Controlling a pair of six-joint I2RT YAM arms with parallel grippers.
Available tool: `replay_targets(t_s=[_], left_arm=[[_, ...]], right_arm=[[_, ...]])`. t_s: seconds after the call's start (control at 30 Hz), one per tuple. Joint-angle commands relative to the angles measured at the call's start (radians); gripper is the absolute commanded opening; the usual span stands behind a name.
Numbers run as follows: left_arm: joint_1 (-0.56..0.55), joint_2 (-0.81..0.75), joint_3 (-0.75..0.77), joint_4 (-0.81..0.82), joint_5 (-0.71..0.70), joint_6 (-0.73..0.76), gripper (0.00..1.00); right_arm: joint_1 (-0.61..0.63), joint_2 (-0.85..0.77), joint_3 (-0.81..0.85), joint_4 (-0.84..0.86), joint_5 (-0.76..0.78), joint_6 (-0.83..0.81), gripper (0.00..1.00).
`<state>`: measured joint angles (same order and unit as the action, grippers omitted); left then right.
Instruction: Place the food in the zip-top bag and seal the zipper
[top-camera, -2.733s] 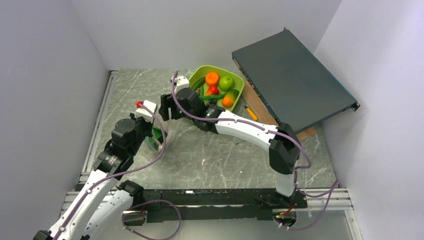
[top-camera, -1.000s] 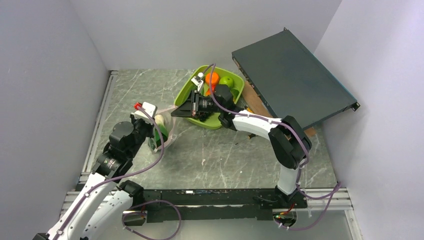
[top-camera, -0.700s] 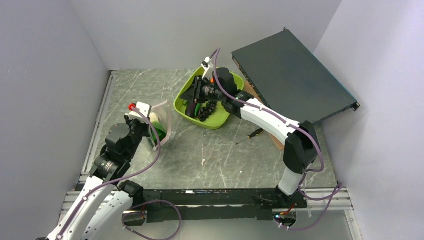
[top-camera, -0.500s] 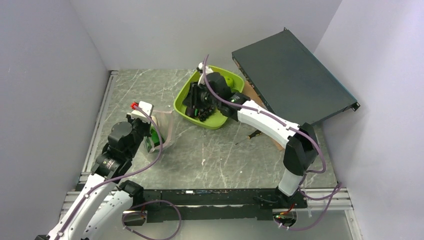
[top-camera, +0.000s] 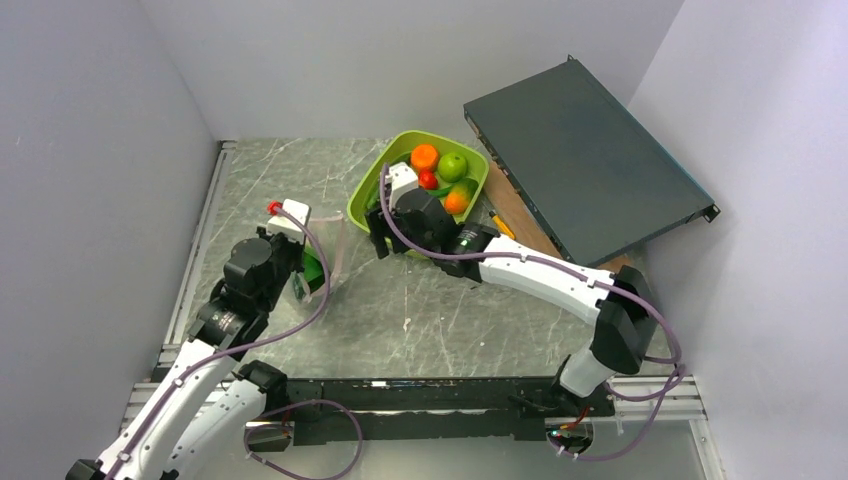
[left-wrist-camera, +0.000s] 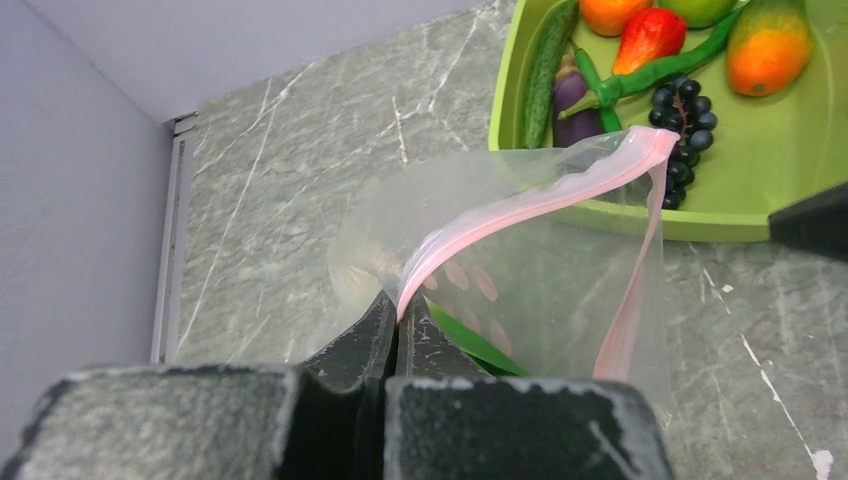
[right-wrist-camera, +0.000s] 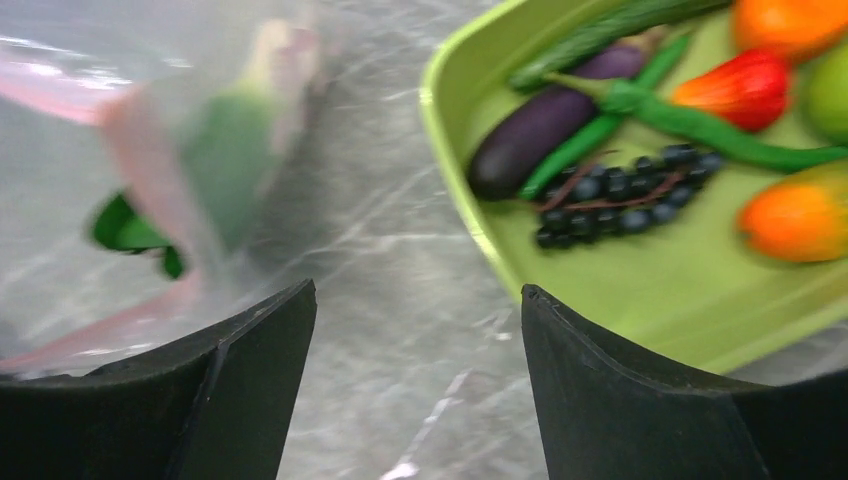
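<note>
The clear zip-top bag stands open on the table left of the tray. My left gripper is shut on its pink zipper at one corner of the mouth. A white-green leek lies inside the bag. My right gripper is open and empty, high over the table between the bag and the tray's near-left corner. In the lime-green tray lie an eggplant, grapes, a red pepper, a cucumber, green pods, an orange and a green apple.
A dark flat rack unit rests tilted at the back right on a wooden board. An orange-handled screwdriver lies beside the tray's right side. Walls close in the left, back and right.
My right gripper has come off the tray and over to the gap between tray and bag, empty. The left gripper has kept its hold on the bag, shifting slightly.
</note>
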<state>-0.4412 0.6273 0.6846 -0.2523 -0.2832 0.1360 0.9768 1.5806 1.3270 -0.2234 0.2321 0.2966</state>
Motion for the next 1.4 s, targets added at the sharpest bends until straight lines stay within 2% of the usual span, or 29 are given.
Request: replay_targets(t_s=[0.0, 0.2, 0.33, 0.47, 0.53, 0.7, 0.93, 1.07, 1.23, 1.37], left_arm=[[0.003, -0.012, 0.028, 0.030, -0.090, -0.013, 0.00], [0.003, -0.036, 0.018, 0.038, -0.164, -0.010, 0.00], [0.002, -0.028, 0.022, 0.038, -0.164, -0.008, 0.00], [0.003, -0.018, 0.026, 0.034, -0.169, -0.009, 0.00], [0.003, -0.019, 0.024, 0.035, -0.162, -0.007, 0.00], [0.003, -0.021, 0.024, 0.035, -0.166, -0.007, 0.00], [0.003, -0.021, 0.027, 0.029, -0.155, -0.009, 0.00], [0.003, -0.025, 0.023, 0.043, -0.146, -0.005, 0.00], [0.002, -0.023, 0.024, 0.039, -0.150, -0.006, 0.00], [0.004, -0.019, 0.029, 0.035, -0.139, -0.007, 0.00]], right_arm=[[-0.054, 0.014, -0.049, 0.108, 0.146, -0.235, 0.78], [-0.184, 0.126, 0.003, 0.099, 0.018, -0.228, 0.78], [-0.218, 0.259, 0.165, -0.059, -0.036, 0.027, 0.72], [-0.218, 0.374, 0.269, -0.146, 0.070, 0.229, 0.72], [-0.216, 0.434, 0.337, -0.191, 0.110, 0.274, 0.72], [-0.217, 0.510, 0.395, -0.173, 0.120, 0.327, 0.67], [-0.214, 0.584, 0.433, -0.158, 0.149, 0.354, 0.51], [-0.208, 0.610, 0.444, -0.130, 0.160, 0.327, 0.40], [-0.200, 0.646, 0.538, -0.175, 0.220, 0.279, 0.37], [-0.193, 0.639, 0.533, -0.140, 0.239, 0.252, 0.28]])
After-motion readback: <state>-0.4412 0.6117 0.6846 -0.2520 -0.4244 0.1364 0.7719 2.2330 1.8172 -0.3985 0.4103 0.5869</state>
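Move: The right hand, empty and open, has the grapes about 18 cm ahead, 7 cm to its right and 17 cm below. The eggplant is some 9 cm left of the grapes and about level with them in depth; the red pepper lies about 7 cm beyond them, and the papaya about 7 cm to their right and 2 cm farther out. From the left hand, pinching the bag's edge, the grapes are roughly 18 cm ahead, 25 cm right and 20 cm below. Forward and down into the green tub, about 15 cm each way, the right hand swings away from the bag, bowing some 6 cm right before easing back left. It turns clockwise about 30 degrees, tips down, and narrows from wide open to roughly a third at the near end of the grapes. The left shifts 2.5 cm left, turning slightly counter-clockwise, still pinching the bag's edge, then holds. ##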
